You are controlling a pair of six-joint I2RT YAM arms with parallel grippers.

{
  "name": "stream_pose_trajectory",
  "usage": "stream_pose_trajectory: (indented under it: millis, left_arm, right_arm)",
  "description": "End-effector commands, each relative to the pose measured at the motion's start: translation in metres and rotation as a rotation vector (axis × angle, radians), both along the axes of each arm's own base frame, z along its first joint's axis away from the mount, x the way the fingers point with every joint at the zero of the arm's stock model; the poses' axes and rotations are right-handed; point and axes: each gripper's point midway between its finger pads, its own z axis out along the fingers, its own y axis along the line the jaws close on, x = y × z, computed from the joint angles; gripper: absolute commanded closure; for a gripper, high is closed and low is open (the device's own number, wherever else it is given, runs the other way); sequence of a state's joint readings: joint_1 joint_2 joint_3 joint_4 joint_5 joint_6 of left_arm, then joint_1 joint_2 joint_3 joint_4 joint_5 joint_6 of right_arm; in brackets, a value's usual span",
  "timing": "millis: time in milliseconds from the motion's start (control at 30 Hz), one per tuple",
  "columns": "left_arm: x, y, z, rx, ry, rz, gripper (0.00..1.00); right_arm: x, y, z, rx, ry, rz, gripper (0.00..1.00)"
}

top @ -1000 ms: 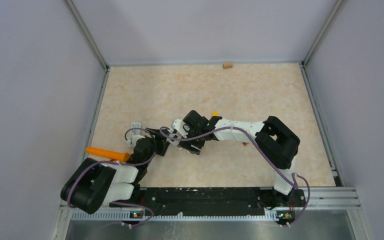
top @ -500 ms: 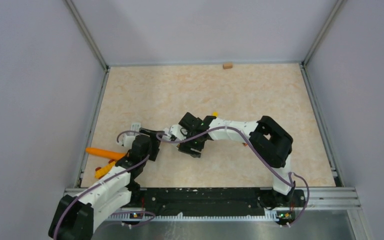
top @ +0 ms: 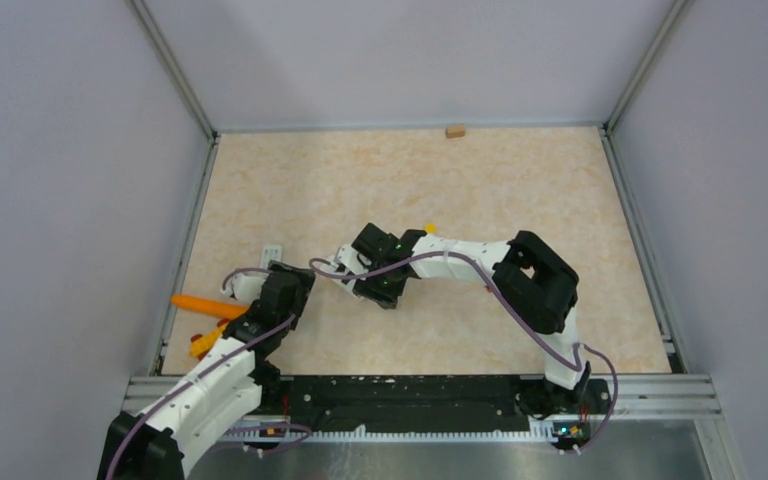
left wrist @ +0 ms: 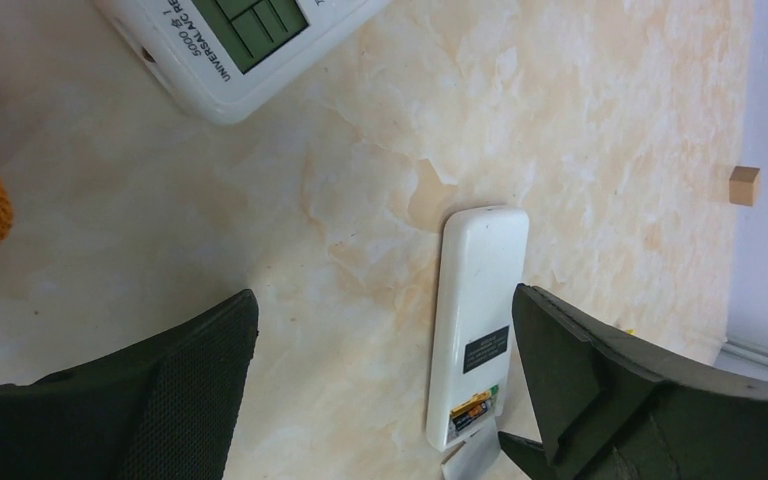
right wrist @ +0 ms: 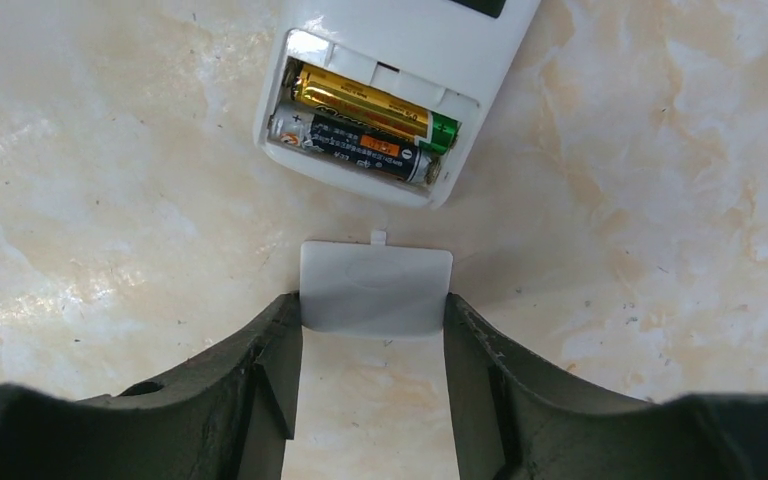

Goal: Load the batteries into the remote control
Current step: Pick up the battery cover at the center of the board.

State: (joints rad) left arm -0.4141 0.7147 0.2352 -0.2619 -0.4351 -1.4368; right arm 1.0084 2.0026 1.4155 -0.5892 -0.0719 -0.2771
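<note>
The remote control [left wrist: 477, 300] lies back up on the table, its battery recess open at the near end. Two batteries sit side by side in the recess, a gold one [right wrist: 360, 98] and a black-and-orange one [right wrist: 355, 148]. My right gripper [right wrist: 372, 310] is shut on the loose white battery cover [right wrist: 376, 285], which lies flat just short of the recess, its tab pointing at it. My left gripper [left wrist: 380, 310] is wide open and holds nothing; the remote lies just inside its right finger [left wrist: 580, 370]. In the top view the right gripper hides most of the remote.
A second white remote with a screen [left wrist: 230, 40] lies to the left. An orange cylinder [top: 210, 305] and a yellow toy with red wheels lie near the left wall. A tan block [top: 455, 130] rests against the back wall.
The left arm drew back toward the near left corner and its gripper opened wide. The right gripper barely moved and narrowed onto the battery cover.
</note>
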Motion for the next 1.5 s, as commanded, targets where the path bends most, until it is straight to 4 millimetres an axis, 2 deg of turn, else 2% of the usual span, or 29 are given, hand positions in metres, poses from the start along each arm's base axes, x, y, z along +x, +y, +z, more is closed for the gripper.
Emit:
stream_pose_trajectory:
  millis: [0,133,200,267,367,433,533,700,833,900,1033,1300,1367,1467]
  left_arm:
    - [0.003,0.005,0.016,0.035,-0.021,0.004,0.01]
    - [0.013,-0.014,0.037,0.056,-0.083,-0.132,0.01]
    - [0.019,-0.037,0.055,0.04,-0.144,-0.27,0.04]
    - [0.02,-0.059,0.067,0.022,-0.171,-0.399,0.12]
    - [0.015,-0.088,0.078,-0.024,-0.173,-0.571,0.17]
    - [0.011,-0.108,0.091,-0.068,-0.2,-0.689,0.18]
    - [0.008,-0.134,0.117,-0.125,-0.285,-0.845,0.14]
    - [0.002,-0.148,0.141,-0.175,-0.367,-0.944,0.12]
    - [-0.003,-0.153,0.15,-0.211,-0.418,-0.978,0.16]
    - [-0.005,-0.157,0.153,-0.237,-0.426,-1.002,0.22]
    - [-0.008,-0.162,0.15,-0.27,-0.404,-1.034,0.41]
    - [-0.009,-0.166,0.147,-0.309,-0.376,-1.061,0.69]
    - [-0.01,-0.168,0.147,-0.324,-0.374,-1.074,0.79]
    - [-0.013,-0.172,0.151,-0.344,-0.387,-1.113,1.0]
  right_arm:
    - [0.013,0.013,0.015,0.04,-0.065,-0.046,0.66]
    - [0.018,0.018,0.051,0.162,-0.099,-0.079,0.66]
    - [0.021,0.018,0.073,0.249,-0.116,-0.1,0.66]
    - [0.022,0.017,0.093,0.337,-0.132,-0.12,0.66]
    - [0.02,0.013,0.116,0.434,-0.167,-0.133,0.65]
    - [0.017,0.011,0.127,0.479,-0.181,-0.134,0.65]
    - [0.009,0.01,0.142,0.543,-0.185,-0.121,0.65]
    - [0.0,0.011,0.161,0.605,-0.17,-0.105,0.65]
    - [-0.003,0.012,0.169,0.627,-0.161,-0.104,0.65]
    - [-0.003,0.014,0.173,0.641,-0.16,-0.102,0.65]
    - [-0.004,0.016,0.176,0.653,-0.156,-0.097,0.65]
    - [0.0,0.019,0.182,0.669,-0.166,-0.106,0.65]
    - [0.001,0.019,0.182,0.673,-0.162,-0.11,0.65]
    - [0.003,0.019,0.183,0.685,-0.15,-0.132,0.65]
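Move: The battery cover is already between the right fingers, flat on the table right at that hand's point. The remote control's middle lies about 6 cm ahead and 6 cm left of that hand; a yellow block is some 18 cm ahead and 13 cm right. From the wide-open left hand, the cover is roughly 18 cm to the right, 2 cm back and 4 cm below, while the AC remote sits about 6 cm ahead and 6 cm left. Straight up some 14 cm, the right hand lifts the cover, keeping its grip and rolling about 30 degrees so its left side rises, then holds there. The left hand sweeps about 16 cm right and 12 cm up to meet the cover, swinging clockwise until its fingers point right; these close almost shut about the cover's edge and seem to pinch it. ##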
